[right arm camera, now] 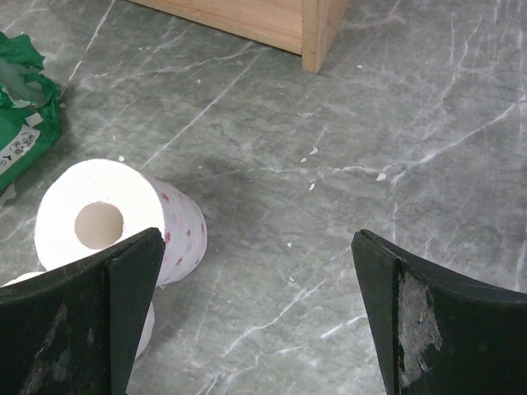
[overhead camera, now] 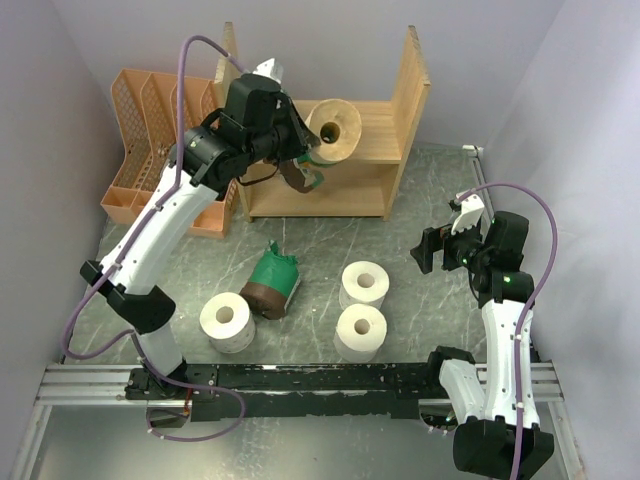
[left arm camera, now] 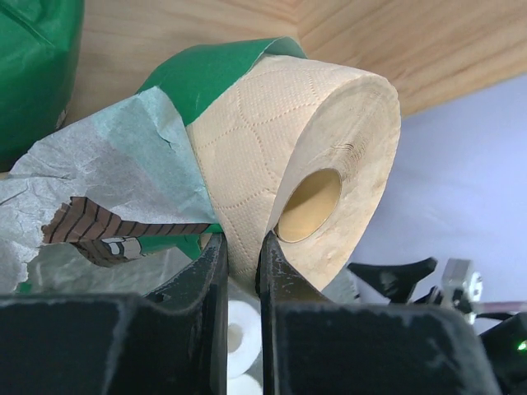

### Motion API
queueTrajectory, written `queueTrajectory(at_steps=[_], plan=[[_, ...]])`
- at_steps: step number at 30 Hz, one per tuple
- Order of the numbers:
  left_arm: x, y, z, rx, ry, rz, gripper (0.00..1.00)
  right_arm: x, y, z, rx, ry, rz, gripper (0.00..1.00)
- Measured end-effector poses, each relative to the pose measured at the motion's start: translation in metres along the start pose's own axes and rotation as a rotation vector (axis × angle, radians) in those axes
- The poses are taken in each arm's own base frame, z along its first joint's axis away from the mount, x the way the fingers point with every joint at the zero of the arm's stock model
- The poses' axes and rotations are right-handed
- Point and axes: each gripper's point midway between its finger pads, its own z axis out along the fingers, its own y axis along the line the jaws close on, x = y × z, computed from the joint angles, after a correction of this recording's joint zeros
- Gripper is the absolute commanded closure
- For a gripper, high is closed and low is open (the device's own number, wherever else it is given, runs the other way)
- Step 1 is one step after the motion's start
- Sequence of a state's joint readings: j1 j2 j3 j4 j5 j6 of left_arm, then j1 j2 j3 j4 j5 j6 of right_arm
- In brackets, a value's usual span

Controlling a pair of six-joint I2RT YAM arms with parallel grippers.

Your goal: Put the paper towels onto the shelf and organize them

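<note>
My left gripper (overhead camera: pixel 305 152) is up at the wooden shelf (overhead camera: pixel 405 95) and is shut on a cream paper towel roll (overhead camera: pixel 335 130). The roll (left arm camera: pixel 305 156) is held with its open end up, its torn green wrapper (left arm camera: pixel 206 78) peeled back. Its wall is pinched between my fingers (left arm camera: pixel 268 255), one of them at the core's edge. On the table lie a green and brown wrapped roll (overhead camera: pixel 272 282) and three bare rolls (overhead camera: pixel 228 320) (overhead camera: pixel 365 283) (overhead camera: pixel 360 332). My right gripper (overhead camera: pixel 435 250) hovers open over the table, and a white roll (right arm camera: pixel 111 218) lies beside its left finger.
An orange lattice rack (overhead camera: pixel 150 130) stands left of the shelf. The shelf's lower front corner (right arm camera: pixel 317 33) lies ahead of the right gripper (right arm camera: pixel 257 243). More green plastic (left arm camera: pixel 33 66) fills the upper left of the left wrist view. A metal rail (overhead camera: pixel 300 378) runs along the near edge.
</note>
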State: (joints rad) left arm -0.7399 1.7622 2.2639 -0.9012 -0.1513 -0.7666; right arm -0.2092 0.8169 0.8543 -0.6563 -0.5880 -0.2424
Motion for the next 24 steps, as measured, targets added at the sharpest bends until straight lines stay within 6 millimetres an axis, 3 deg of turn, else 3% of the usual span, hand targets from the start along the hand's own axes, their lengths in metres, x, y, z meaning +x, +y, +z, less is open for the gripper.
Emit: queueTrajectory(at_steps=[9,17,21,24], plan=[[-0.024,0.007,0.021,0.001,-0.055,-0.170,0.93,0.000,0.000,0.000,0.000,0.000,0.000,0.00],[-0.014,0.026,0.068,-0.038,-0.006,-0.245,0.93,0.000,0.000,0.000,0.000,0.002,0.001,0.00],[-0.019,0.027,0.075,-0.021,-0.006,-0.268,0.93,0.001,-0.001,0.001,-0.001,0.005,0.004,0.00],[-0.023,0.028,0.077,-0.017,-0.004,-0.277,0.87,0.002,-0.001,0.002,-0.002,0.009,0.006,0.00]])
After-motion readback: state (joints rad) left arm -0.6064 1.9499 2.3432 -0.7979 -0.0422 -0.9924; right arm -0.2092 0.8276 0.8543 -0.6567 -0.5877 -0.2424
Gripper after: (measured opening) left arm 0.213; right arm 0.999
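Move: My left hand already pinches the opened paper towel roll. The free stretch of upper shelf board it is going to lies about 12 cm ahead, 4 cm right and 14 cm below. The green roll on that board stands some 10 cm ahead and 10 cm left, about 6 cm lower; the right side panel is about 23 cm right and 10 cm farther out. From my right hand the free stretch is roughly 21 cm ahead, 26 cm left, slightly higher. I carry the held roll about 8 cm forward with my left hand, in over the upper board beside the green roll, first nearly level and then sinking some 3 cm below where I began before easing off. As I go, the wrist rolls its left side down about 10 degrees, with a slight tip down and counter-clockwise turn; my fingers keep their pinch on the roll's edge. ##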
